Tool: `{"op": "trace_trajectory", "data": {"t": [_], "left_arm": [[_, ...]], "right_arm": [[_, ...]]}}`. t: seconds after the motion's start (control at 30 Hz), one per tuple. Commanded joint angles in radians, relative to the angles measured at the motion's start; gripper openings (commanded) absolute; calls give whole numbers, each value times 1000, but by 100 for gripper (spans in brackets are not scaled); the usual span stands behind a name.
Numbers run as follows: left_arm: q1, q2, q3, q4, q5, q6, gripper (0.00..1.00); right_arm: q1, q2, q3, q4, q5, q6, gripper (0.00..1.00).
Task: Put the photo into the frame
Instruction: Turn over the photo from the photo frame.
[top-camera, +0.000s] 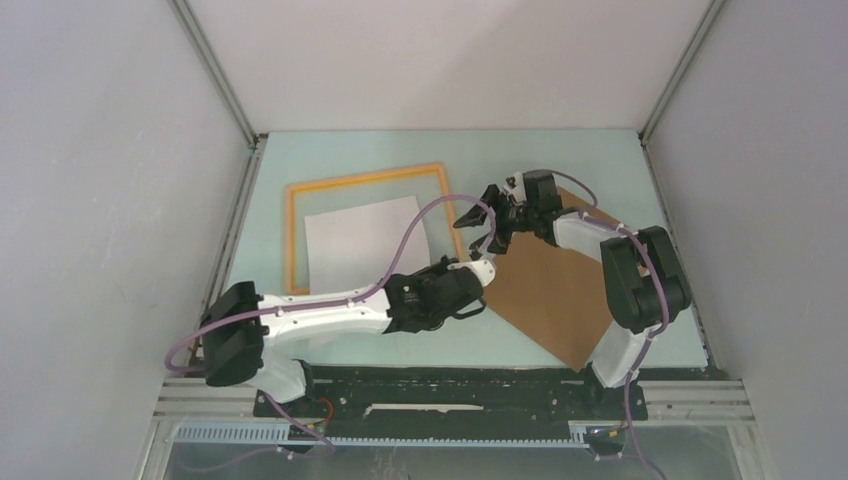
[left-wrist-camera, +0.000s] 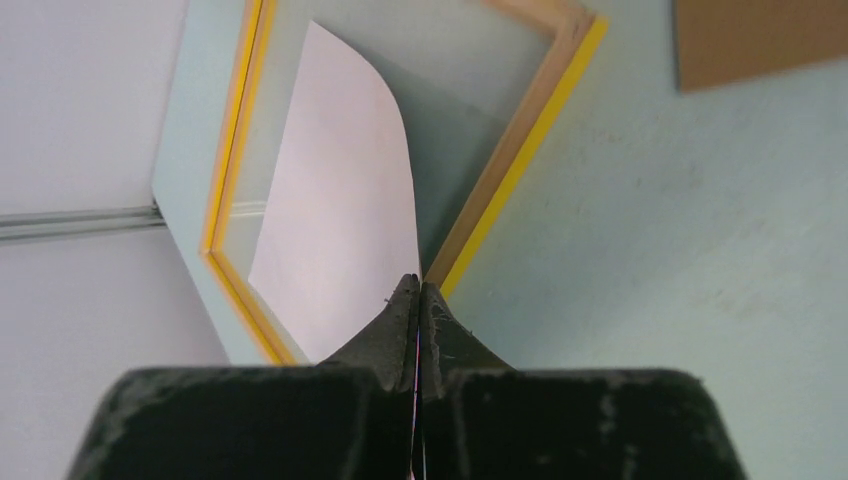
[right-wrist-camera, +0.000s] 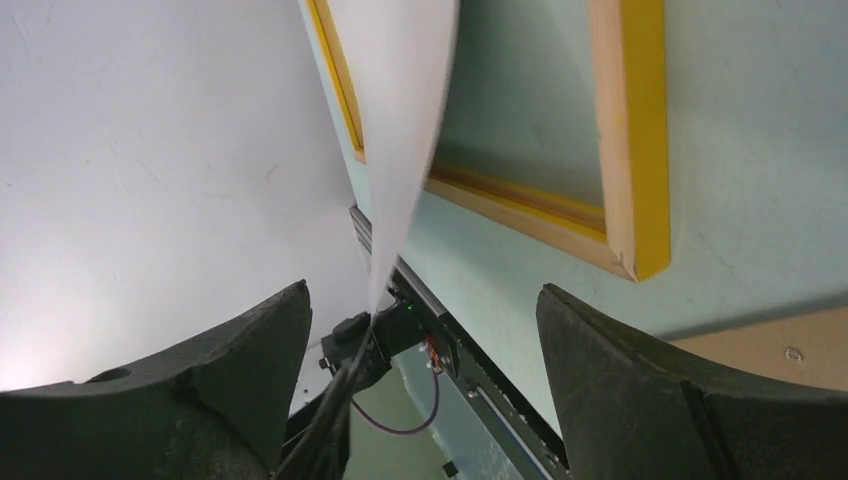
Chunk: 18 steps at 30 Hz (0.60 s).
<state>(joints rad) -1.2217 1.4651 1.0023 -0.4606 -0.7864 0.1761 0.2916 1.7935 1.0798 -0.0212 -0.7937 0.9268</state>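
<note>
The frame (top-camera: 290, 240), with its thin yellow-orange rim, lies flat at the table's back left. The photo (top-camera: 362, 245) rests over its pane, white back up, and its near right corner curls upward. My left gripper (top-camera: 458, 264) is shut on that corner beside the frame's near right corner. In the left wrist view the sheet's thin edge runs between the shut fingers (left-wrist-camera: 400, 320), and the photo (left-wrist-camera: 340, 200) bows away over the frame (left-wrist-camera: 520, 150). My right gripper (top-camera: 485, 222) hangs open just right of the frame, holding nothing. In its view the photo (right-wrist-camera: 405, 100) and the frame's corner (right-wrist-camera: 630, 130) lie ahead of the gripper (right-wrist-camera: 422, 288).
A brown backing board (top-camera: 555, 285) lies flat on the right half of the table under my right arm; its edge shows as board (left-wrist-camera: 760, 40) and board (right-wrist-camera: 790, 345). White walls close the left, back and right sides. A metal rail runs along the near edge.
</note>
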Motion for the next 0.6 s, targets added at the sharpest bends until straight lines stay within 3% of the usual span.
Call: {"op": "trace_trajectory", "data": {"t": [0.0, 0.1, 0.27, 0.43, 0.57], "left_arm": [[-2, 75, 240, -112, -15, -208, 0], [13, 187, 432, -240, -12, -313, 0], [103, 382, 760, -428, 60, -509, 0], [198, 509, 991, -498, 180, -633, 0], [245, 567, 1106, -507, 252, -698, 0]], "right_arm": [[-53, -91, -168, 182, 15, 107, 91], [-159, -167, -292, 276, -5, 106, 91], [-263, -319, -358, 91, 48, -72, 92], [-277, -529, -522, 104, 125, -166, 92], [-211, -759, -646, 119, 211, -222, 93]]}}
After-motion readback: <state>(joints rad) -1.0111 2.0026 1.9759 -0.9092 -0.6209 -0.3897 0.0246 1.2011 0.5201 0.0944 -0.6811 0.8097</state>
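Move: The left hand holds the photo by its right edge, the white back facing up and the sheet's middle some 12 cm to its left and slightly lower. The frame's middle lies about 10 cm ahead of this hand, 12 cm left and 13 below; the brown board is roughly 29 cm to its right, about level fore and aft. From the open right hand the frame's middle is about 20 cm left and the board's 22 cm right and 9 back, both some 11 below. Keeping its pinch on the photo's edge, the left hand swings about 10 cm right while rising some 6 cm, then forward about 10 cm to beside the frame's right side, its left side rolling down and the wrist turning counter-clockwise, each by some 25 degrees. The right hand, fingers still wide open, clears out of the way about 12 cm to the right, dipping first, then rising again as it draws back some 6 cm over the brown board. ##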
